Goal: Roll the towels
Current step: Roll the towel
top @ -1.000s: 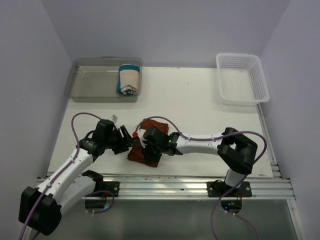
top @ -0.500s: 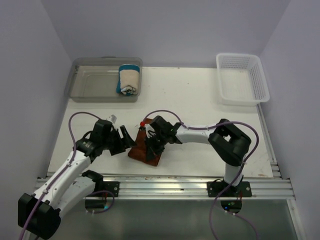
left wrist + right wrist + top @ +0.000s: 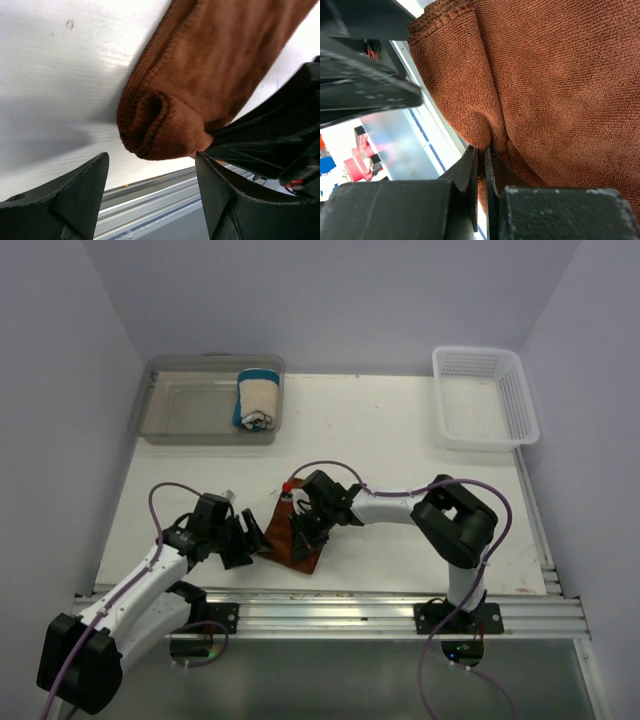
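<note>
The rust-brown towel (image 3: 283, 546) lies partly rolled near the table's front edge, left of centre. In the left wrist view its rolled end (image 3: 160, 120) faces the camera. My right gripper (image 3: 300, 532) is on top of it, shut on a pinched fold of the brown towel (image 3: 545, 75), the jaws (image 3: 482, 149) nearly touching. My left gripper (image 3: 250, 540) stands open just left of the roll. Its fingers (image 3: 82, 192) are spread either side below the roll's end, not touching it. The cream towel with blue edges (image 3: 258, 398) lies rolled in the clear bin (image 3: 190, 410).
A white mesh basket (image 3: 485, 395) stands at the back right corner. The clear bin is at the back left. An aluminium rail (image 3: 330, 605) runs along the table's front edge, just below the brown towel. Purple cables loop over both arms.
The right gripper has turned, still pinching the brown towel, which lies in much the same place. My left arm has drawn back toward the front edge, its jaws a little wider.
</note>
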Available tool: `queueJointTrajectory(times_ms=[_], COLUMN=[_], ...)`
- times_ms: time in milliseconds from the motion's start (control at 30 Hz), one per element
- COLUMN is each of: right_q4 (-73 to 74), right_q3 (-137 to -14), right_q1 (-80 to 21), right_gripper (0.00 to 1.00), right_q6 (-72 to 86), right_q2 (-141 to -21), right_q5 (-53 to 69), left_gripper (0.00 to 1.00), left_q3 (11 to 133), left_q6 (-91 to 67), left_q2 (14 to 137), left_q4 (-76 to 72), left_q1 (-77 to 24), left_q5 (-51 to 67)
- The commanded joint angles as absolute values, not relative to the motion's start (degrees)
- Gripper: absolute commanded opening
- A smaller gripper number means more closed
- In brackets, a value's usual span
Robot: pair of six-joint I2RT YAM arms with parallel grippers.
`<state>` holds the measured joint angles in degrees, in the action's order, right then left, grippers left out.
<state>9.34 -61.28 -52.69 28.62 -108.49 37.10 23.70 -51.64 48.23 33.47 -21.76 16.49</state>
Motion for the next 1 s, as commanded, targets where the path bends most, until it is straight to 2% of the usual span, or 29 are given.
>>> queueJointTrajectory(times_ms=[0, 433, 667, 767, 800, 867, 900, 967], right_q4=[8.8, 11.7, 12.0, 12.7, 13.8, 14.6, 15.8, 17.7], right_q3=[-62.8, -62.8, -63.0, -63.4, -63.6, -63.5, -63.5, -63.8], right_q1=[-52.4, -52.4, -52.4, -52.4, -52.5, -52.4, -52.4, -52.5], right_gripper=[0.0, 0.0, 0.0, 0.0, 0.02, 0.11, 0.25, 0.31], right_q6=[29.4, 27.0, 26.5, 25.8, 25.0, 24.3, 23.3, 22.3], right_q2=[-109.1, -108.5, -109.0, -108.9, -108.7, -106.9, -105.9, -103.2], right_q5=[38.3, 36.9, 36.8, 36.7, 36.3, 33.0, 31.3, 27.4], left_gripper=[0.73, 0.64, 0.65, 0.51, 0.41, 0.29, 0.26, 0.19], left_q3=[21.8, 21.7, 20.4, 20.1, 20.1, 20.2, 20.2, 20.4], left_q6=[-54.1, -52.4, -53.6, -53.8, -53.9, -54.1, -54.1, -54.3], left_q2=[49.4, 60.4, 57.4, 59.0, 59.4, 60.1, 59.9, 59.7], left_q4=[27.7, 19.0, 16.9, 17.1, 17.4, 17.8, 17.8, 18.1], left_q1=[-21.4, -21.4, -21.4, -21.4, -21.4, -21.4, -21.4, -21.4], left_q5=[18.7, 18.6, 19.1, 18.9, 18.7, 18.4, 18.5, 18.5])
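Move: The towel's near left corner, a soft doubled lip, lies about 2 cm to the right of the open left fingers, 1 cm ahead and 3 cm below; the towel's middle is about 10 cm right and 5 cm ahead. The right fingers, already shut on the towel's near edge, are some 11 cm to the left hand's right, about 1 cm back. From the right hand that corner lies roughly 9 cm left, 2 cm ahead and slightly below. The left hand sinks about 2.5 cm onto the towel's near left corner, easing some 1.5 cm forward and as much to the right with its fingers open and hardly any turn, then holds there and closes them from wide to roughly a quarter open, pinching the doubled corner. The right hand stays put with its pinch on the near edge until the left fingers have begun to close, and only then starts to open, to about a quarter, still down at the towel with the fold between its tips. ##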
